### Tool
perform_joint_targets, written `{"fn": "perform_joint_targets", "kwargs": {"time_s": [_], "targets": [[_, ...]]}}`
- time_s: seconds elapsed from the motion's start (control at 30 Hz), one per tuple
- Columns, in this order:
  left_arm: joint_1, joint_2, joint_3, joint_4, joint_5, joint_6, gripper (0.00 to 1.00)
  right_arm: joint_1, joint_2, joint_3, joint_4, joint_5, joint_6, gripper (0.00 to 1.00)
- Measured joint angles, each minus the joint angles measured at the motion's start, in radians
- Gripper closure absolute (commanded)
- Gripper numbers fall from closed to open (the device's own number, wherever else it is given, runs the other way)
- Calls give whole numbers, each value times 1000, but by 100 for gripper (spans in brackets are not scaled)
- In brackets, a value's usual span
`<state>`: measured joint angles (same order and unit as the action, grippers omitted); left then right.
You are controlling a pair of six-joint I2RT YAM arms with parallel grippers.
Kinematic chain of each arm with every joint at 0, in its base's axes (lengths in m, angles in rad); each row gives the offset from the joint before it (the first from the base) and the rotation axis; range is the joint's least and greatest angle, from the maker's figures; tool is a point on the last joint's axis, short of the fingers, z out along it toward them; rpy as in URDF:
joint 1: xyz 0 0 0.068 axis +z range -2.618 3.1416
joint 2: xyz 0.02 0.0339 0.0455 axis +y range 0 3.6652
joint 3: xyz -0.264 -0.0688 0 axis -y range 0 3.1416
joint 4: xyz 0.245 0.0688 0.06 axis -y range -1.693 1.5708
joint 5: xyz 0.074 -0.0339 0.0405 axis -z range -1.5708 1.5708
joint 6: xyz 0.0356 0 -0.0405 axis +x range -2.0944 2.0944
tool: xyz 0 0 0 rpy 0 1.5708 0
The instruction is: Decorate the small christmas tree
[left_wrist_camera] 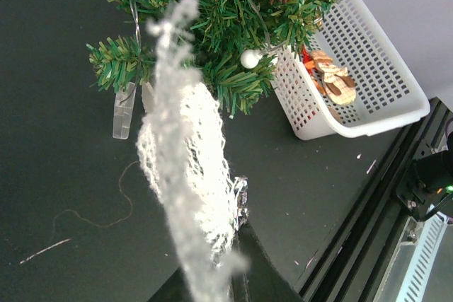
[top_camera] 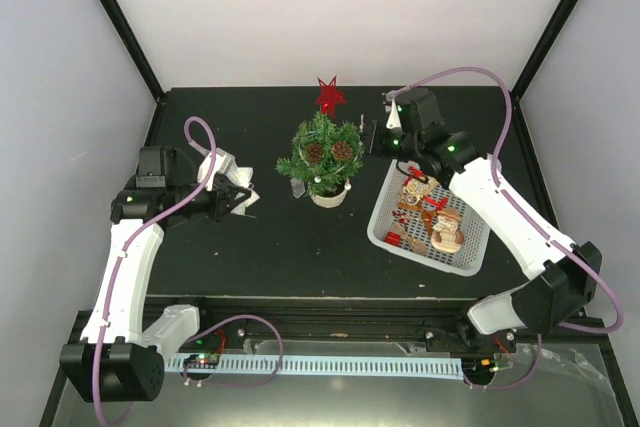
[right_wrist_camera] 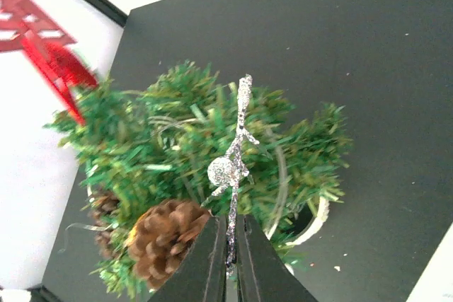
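The small christmas tree (top_camera: 322,155) stands mid-table in a white pot (top_camera: 328,197), with a red star (top_camera: 330,95) on top and pine cones (top_camera: 342,150) in its branches. My left gripper (top_camera: 241,198) is to the left of the tree, shut on a white mesh ornament with pointed ends. The left fingertips (left_wrist_camera: 249,249) are partly hidden by it. At the tree's right side, my right gripper (right_wrist_camera: 231,235) is shut on a silver glitter sprig with a small ball (right_wrist_camera: 232,167), held in the air just off the foliage (right_wrist_camera: 191,139).
A white basket (top_camera: 385,215) right of the tree holds wooden ornaments, among them a snowman (top_camera: 447,232). A clear clip (left_wrist_camera: 123,111) hangs on a string by the pot. A loose thread (left_wrist_camera: 92,223) lies on the black tabletop. The table's rail (top_camera: 330,319) runs along the near edge.
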<state>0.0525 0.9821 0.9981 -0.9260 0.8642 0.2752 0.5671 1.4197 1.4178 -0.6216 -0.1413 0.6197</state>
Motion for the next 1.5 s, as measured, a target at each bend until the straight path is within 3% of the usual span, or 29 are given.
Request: {"fn": "perform_joint_targets", "kwargs": {"time_s": [0.43, 1.5], "targets": [[0, 2, 0, 0, 0, 0, 95, -121, 101, -51, 83, -127, 32, 92], [5, 2, 0, 1, -4, 0, 92, -127, 136, -97, 116, -265, 2, 91]]}}
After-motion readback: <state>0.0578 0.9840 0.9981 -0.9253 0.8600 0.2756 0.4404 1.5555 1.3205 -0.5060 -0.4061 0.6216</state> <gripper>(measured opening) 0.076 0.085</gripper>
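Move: The small tree, its foliage middle, lies about 6 cm ahead of the right gripper, 8 cm to its left and 12 cm below. The nearer pine cone is some 3 cm ahead, 6 cm left and 7 cm lower; the red star stands about 7 cm ahead and 7 cm left, level with the gripper. The white basket sits roughly 17 cm right, 2 cm ahead, 25 cm down. From the left hand the tree is some 15 cm ahead and 17 cm right, 9 cm lower. Lower the right gripper about 7 cm beside the tree, keeping the silver sprig pinched: first sweep forward some 4 cm as you sink towards the foliage on its right side, then ease back a little over 1 cm while sinking the rest. Tip the fingers roughly 10 degrees further down on the way and keep them shut. ##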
